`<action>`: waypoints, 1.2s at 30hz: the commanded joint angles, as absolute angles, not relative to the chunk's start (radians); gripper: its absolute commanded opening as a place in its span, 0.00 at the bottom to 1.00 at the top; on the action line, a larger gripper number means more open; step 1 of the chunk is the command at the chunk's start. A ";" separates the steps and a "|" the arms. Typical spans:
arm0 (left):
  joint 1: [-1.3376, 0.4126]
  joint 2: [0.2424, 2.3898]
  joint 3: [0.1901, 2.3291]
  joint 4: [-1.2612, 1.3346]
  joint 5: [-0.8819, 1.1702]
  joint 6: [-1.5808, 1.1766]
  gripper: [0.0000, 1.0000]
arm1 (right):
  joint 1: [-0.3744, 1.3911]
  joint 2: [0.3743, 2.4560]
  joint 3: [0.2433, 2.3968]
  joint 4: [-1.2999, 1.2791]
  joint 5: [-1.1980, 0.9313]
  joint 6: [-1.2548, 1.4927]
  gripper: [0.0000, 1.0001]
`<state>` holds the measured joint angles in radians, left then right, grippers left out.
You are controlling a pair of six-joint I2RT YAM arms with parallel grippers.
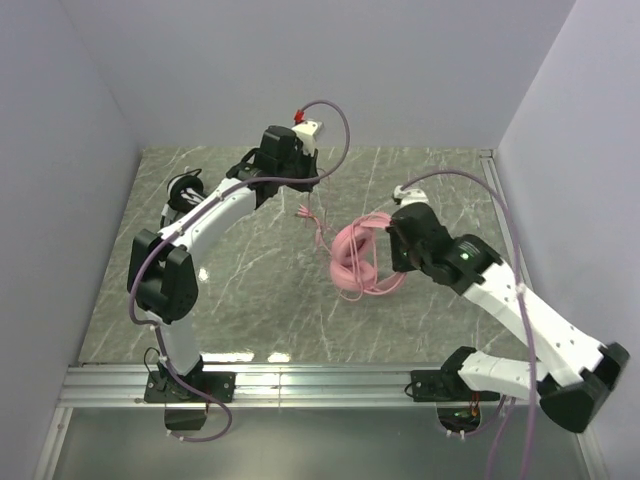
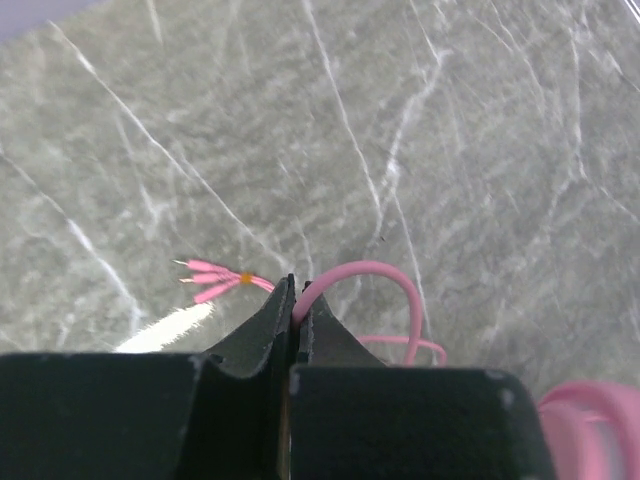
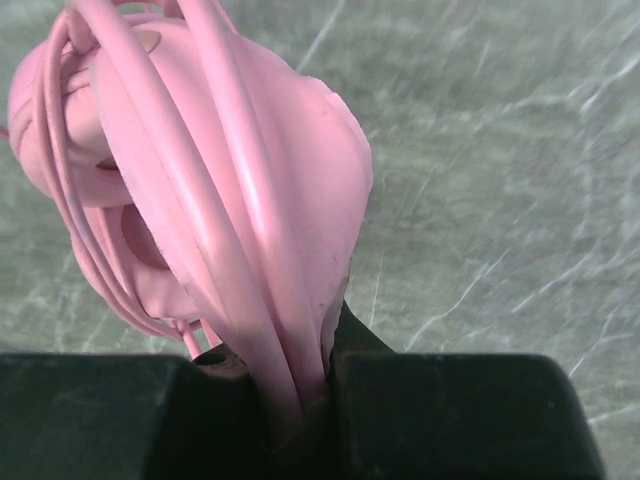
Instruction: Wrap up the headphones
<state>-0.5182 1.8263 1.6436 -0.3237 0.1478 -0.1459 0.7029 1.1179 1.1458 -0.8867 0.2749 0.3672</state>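
Observation:
The pink headphones (image 1: 354,262) stand near the middle of the marble table, with pink cable turns lying over the headband. My right gripper (image 1: 392,238) is shut on them from the right; in the right wrist view its jaws (image 3: 288,350) pinch the pink band and cable strands (image 3: 240,230). My left gripper (image 1: 292,172) hovers behind and to the left, shut on the thin pink cable (image 2: 372,272) near its free end. The cable's splayed tip (image 2: 212,279) lies on the table just past the left gripper (image 2: 296,287). The black-and-white headphones (image 1: 184,190) lie at the far left, partly hidden behind my left arm.
White walls close in the table on the left, back and right. A metal rail (image 1: 320,382) runs along the near edge by the arm bases. Purple arm cables (image 1: 340,125) loop above both wrists.

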 commanded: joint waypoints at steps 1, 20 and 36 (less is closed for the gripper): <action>-0.519 1.804 1.618 -0.322 0.221 -0.189 0.00 | 0.706 0.991 1.192 -0.743 0.363 0.345 0.00; -0.506 1.769 1.655 -0.334 0.497 -0.221 0.00 | 0.706 0.877 1.170 -0.483 -0.400 0.278 0.00; -0.436 1.721 1.881 -0.431 0.502 -0.222 0.00 | 0.810 0.903 0.945 -0.663 -0.298 0.321 0.00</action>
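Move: The left hand, holding a pink cable strand, has the pink headphones' cups roughly 16 cm back, 11 cm to its right and 9 cm lower. The cable plugs lie on the table about 6 cm ahead of the left hand, 3 cm left and 22 cm below. From the right hand, which grips the headband, the cups are some 5 cm ahead, 7 cm left and 7 cm lower; the plugs are about 27 cm ahead, 21 cm left and 20 cm below. Keeping its grip on the pink headband, the right hand first lifts about 11 cm with the fingers tipping up, then swings the headphones back and left, away from the cable plugs, turning some 35 degrees counter-clockwise with its left side rising, and finally sinks nearly 9 cm. Meanwhile the left hand, fingers still shut on the cable, dips back and down about 6 cm, then climbs roughly 14 cm while easing forward again, drawing its strand up from the headphones. ##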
